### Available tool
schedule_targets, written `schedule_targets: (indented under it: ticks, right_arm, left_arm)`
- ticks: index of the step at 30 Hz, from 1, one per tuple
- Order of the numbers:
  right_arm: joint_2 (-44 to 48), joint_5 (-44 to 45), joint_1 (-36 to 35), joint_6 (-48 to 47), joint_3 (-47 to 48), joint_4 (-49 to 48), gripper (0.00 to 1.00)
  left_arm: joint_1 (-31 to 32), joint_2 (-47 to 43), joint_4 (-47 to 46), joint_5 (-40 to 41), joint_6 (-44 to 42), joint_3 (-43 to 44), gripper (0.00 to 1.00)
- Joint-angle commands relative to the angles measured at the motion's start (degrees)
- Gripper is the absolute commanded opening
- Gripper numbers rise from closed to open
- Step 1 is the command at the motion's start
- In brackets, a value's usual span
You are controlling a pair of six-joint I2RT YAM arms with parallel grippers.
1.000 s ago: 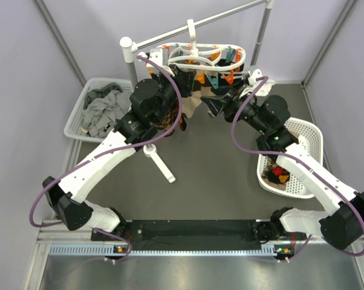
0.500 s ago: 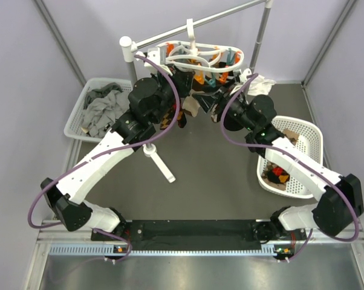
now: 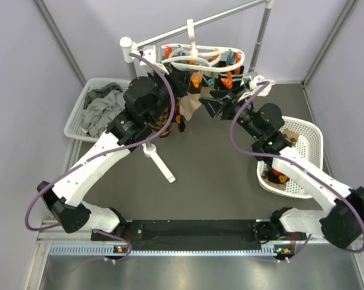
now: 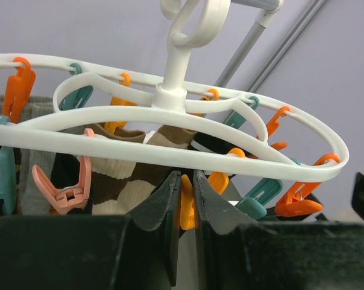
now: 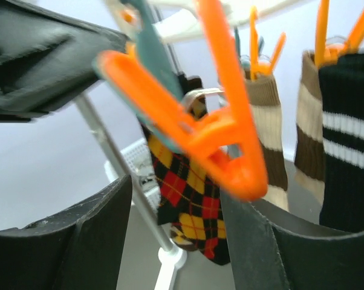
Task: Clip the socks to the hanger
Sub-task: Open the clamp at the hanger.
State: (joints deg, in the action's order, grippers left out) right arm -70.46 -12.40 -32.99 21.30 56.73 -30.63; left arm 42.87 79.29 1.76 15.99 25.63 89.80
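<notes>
The white oval hanger hangs by its hook from the rail, ringed with orange and teal clips. My left gripper reaches up under the ring and is shut on an orange clip. My right gripper stands open just under a blurred orange clip, which sits close to its right finger. One argyle sock hangs clipped beyond the right jaws. More argyle socks lie in the right basket. From above, the left gripper and the right gripper flank the hanger's underside.
Striped brown-and-cream socks and a black sock with white stripes hang from other clips. The rail stand's pole and foot stand under the hanger. A white basket of grey socks sits left; the right basket is near my right arm.
My right arm has swung in toward the hanger and drawn back a little to the right. The hanger has rocked slightly. My left gripper stays shut on its clip.
</notes>
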Motion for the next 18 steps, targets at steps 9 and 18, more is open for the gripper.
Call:
schedule_targets:
  ticks: [9,18]
  right_arm:
    - [7.8,-13.8,-1.7,2.7,6.6,8.1,0.61]
    - [1.6,-11.8,-3.3,1.0,11.9,6.1,0.56]
  left_arm:
    - [0.3,-1.2,1.1,0.5,1.7,4.2,0.16]
    - [0.3,-0.2,1.2,-1.0,3.8,5.1,0.15]
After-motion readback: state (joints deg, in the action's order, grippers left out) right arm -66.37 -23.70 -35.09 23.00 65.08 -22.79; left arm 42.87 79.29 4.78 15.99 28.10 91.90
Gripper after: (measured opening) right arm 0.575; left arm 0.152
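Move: For the open, empty right hand, the yellow clamp at the left fingers lies about 5 cm ahead, 6 cm left and 7 cm higher. Around it on the hanger's front rim, the teal clamp is roughly 4 cm ahead and 2 cm left of the right hand, and the near orange clamp 3 cm ahead and 3 cm right, both some 6 cm above. For the left hand, the yellow clamp is right at its fingertips. Back and up, the right hand pulls away from the near orange clamp, about 7 cm back and 6 cm up, then eases forward slightly and a little left. It turns some 15 degrees counter-clockwise, fingers staying open. The left hand stays nearly in place, its almost shut fingers keeping the yellow clamp's lever between them. ##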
